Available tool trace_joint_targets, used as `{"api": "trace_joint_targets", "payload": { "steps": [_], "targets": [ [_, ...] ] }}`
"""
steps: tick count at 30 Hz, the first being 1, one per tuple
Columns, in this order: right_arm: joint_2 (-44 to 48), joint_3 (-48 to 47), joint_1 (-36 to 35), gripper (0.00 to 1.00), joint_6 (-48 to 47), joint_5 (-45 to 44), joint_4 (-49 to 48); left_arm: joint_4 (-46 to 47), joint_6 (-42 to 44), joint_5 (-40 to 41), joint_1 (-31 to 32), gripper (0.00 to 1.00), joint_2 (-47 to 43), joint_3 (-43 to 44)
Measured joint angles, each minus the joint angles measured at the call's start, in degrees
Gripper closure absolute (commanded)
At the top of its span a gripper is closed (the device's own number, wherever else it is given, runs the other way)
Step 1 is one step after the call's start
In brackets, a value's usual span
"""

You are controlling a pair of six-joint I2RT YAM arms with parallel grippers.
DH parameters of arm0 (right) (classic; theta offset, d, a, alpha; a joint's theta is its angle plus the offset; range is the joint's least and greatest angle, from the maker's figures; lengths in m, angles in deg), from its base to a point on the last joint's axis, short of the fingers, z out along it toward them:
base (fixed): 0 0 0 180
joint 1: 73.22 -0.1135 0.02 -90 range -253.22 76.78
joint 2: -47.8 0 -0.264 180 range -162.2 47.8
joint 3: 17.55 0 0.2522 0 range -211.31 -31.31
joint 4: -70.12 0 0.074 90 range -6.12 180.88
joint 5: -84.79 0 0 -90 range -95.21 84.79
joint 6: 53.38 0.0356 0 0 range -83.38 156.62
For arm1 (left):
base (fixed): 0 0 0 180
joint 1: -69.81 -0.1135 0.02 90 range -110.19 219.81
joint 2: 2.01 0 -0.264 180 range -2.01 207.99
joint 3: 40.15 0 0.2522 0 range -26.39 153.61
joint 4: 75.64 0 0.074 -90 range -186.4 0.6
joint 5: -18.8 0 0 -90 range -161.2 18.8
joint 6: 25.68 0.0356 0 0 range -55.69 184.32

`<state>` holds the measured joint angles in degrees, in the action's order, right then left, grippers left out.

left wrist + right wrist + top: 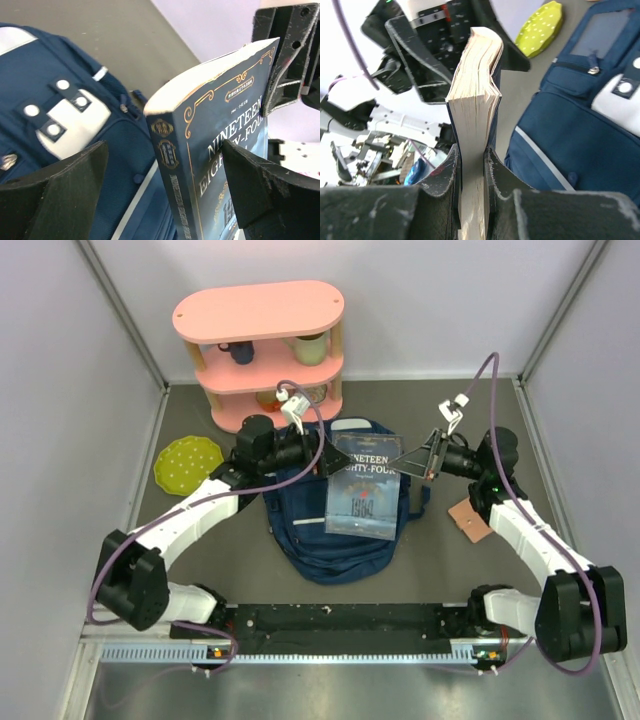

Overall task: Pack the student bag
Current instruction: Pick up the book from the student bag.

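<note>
The student bag point(335, 535) is a navy backpack lying flat in the middle of the table, its white patch point(75, 117) facing up. Above it hangs a dark blue paperback, "Nineteen Eighty-Four" point(365, 485). My right gripper point(418, 455) is shut on the book's page edge point(475, 95), with both fingers pressed against the covers. My left gripper point(322, 455) stands wide open at the book's spine side. In the left wrist view the spine point(175, 165) sits between the spread fingers point(55, 195) without being pinched. The bag point(580, 130) lies under the book.
A pink two-tier shelf point(262, 350) holding cups stands at the back, just behind the bag. A yellow-green dotted plate point(188, 462) lies at the left. A small brown flat object point(468, 520) rests on the table at the right. Grey walls close both sides.
</note>
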<state>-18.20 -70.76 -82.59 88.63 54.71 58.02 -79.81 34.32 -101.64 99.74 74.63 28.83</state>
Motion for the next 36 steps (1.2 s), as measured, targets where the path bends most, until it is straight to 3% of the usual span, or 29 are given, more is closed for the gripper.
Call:
{"api": "trace_joint_targets", "payload": {
  "steps": [3, 6, 13, 18, 21, 22, 23, 24, 25, 27, 30, 36],
  "targets": [
    [0.0, 0.0, 0.0, 1.00, 2.8, 3.5, -5.1, 5.4, -2.2, -6.0, -0.3, 0.02, 2.1, -0.6],
    [0.0, 0.0, 0.0, 1.00, 3.9, 6.1, -8.0, 10.2, -4.8, -11.2, -0.5, 0.09, 3.9, -0.7],
    [-1.9, -2.6, 0.0, 1.00, 3.6, 11.7, -9.6, 19.3, -10.2, -21.7, -0.5, 0.49, 6.0, -0.7],
    [-5.3, -6.3, 0.0, 1.00, -1.5, 12.1, -4.3, 22.3, -12.0, -24.4, -0.6, 0.92, 6.3, -0.7],
    [-7.2, -9.7, 0.0, 0.98, -7.0, 10.3, 3.6, 21.9, -11.6, -22.7, -1.0, 1.00, 6.2, -0.7],
    [-7.6, -11.0, -0.1, 0.95, -8.7, 9.2, 6.4, 21.1, -11.3, -21.9, -1.1, 1.00, 6.0, -0.7],
    [-7.8, -11.8, -0.3, 0.83, -10.3, 7.7, 9.1, 19.9, -10.8, -20.8, -1.2, 1.00, 5.6, -0.8],
    [-7.9, -12.4, -0.5, 0.70, -11.7, 6.1, 11.6, 18.5, -10.3, -19.5, -1.2, 1.00, 5.1, -0.9],
    [-7.9, -12.9, -0.8, 0.48, -12.7, 4.0, 14.1, 16.7, -9.7, -18.1, -1.2, 1.00, 4.3, -1.0],
    [-7.7, -13.2, -1.2, 0.25, -13.0, -1.2, 17.8, 13.3, -8.5, -14.3, -0.9, 1.00, 2.5, -1.3],
    [-6.0, -12.5, -0.5, 0.17, -12.8, -11.0, 22.2, 7.5, -7.7, -6.3, -1.4, 1.00, -2.3, -4.1],
    [4.5, -1.6, -0.3, 0.16, -7.0, -20.6, 22.1, 3.1, -12.7, 9.1, -5.2, 1.00, -12.4, -11.0]
  ]
}}
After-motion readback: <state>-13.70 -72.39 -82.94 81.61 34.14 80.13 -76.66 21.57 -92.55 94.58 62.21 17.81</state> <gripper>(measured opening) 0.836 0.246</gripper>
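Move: The book, held by the right hand at its right edge, is nearly face up in the air. Its middle lies about 5 cm back, 6 cm right and 3 cm below the left hand, whose open fingers are already around the upper spine side. From the right hand, the book's middle is roughly 5 cm back, 7 cm left and 3 cm below. The student bag lies some 22 cm below the left hand and 4 cm back, neither left nor right. Back, up and a little right goes the left hand first, about 5 cm back, turning clockwise as its fingers close on the book's upper spine side. The right hand, still gripping, eases back and up, then swings forward about 8 cm and sinks, opens to let go, and draws back and right. The left hand carries the book forward and about 9 cm left, sinking slightly, turning some 40 degrees counter-clockwise. ##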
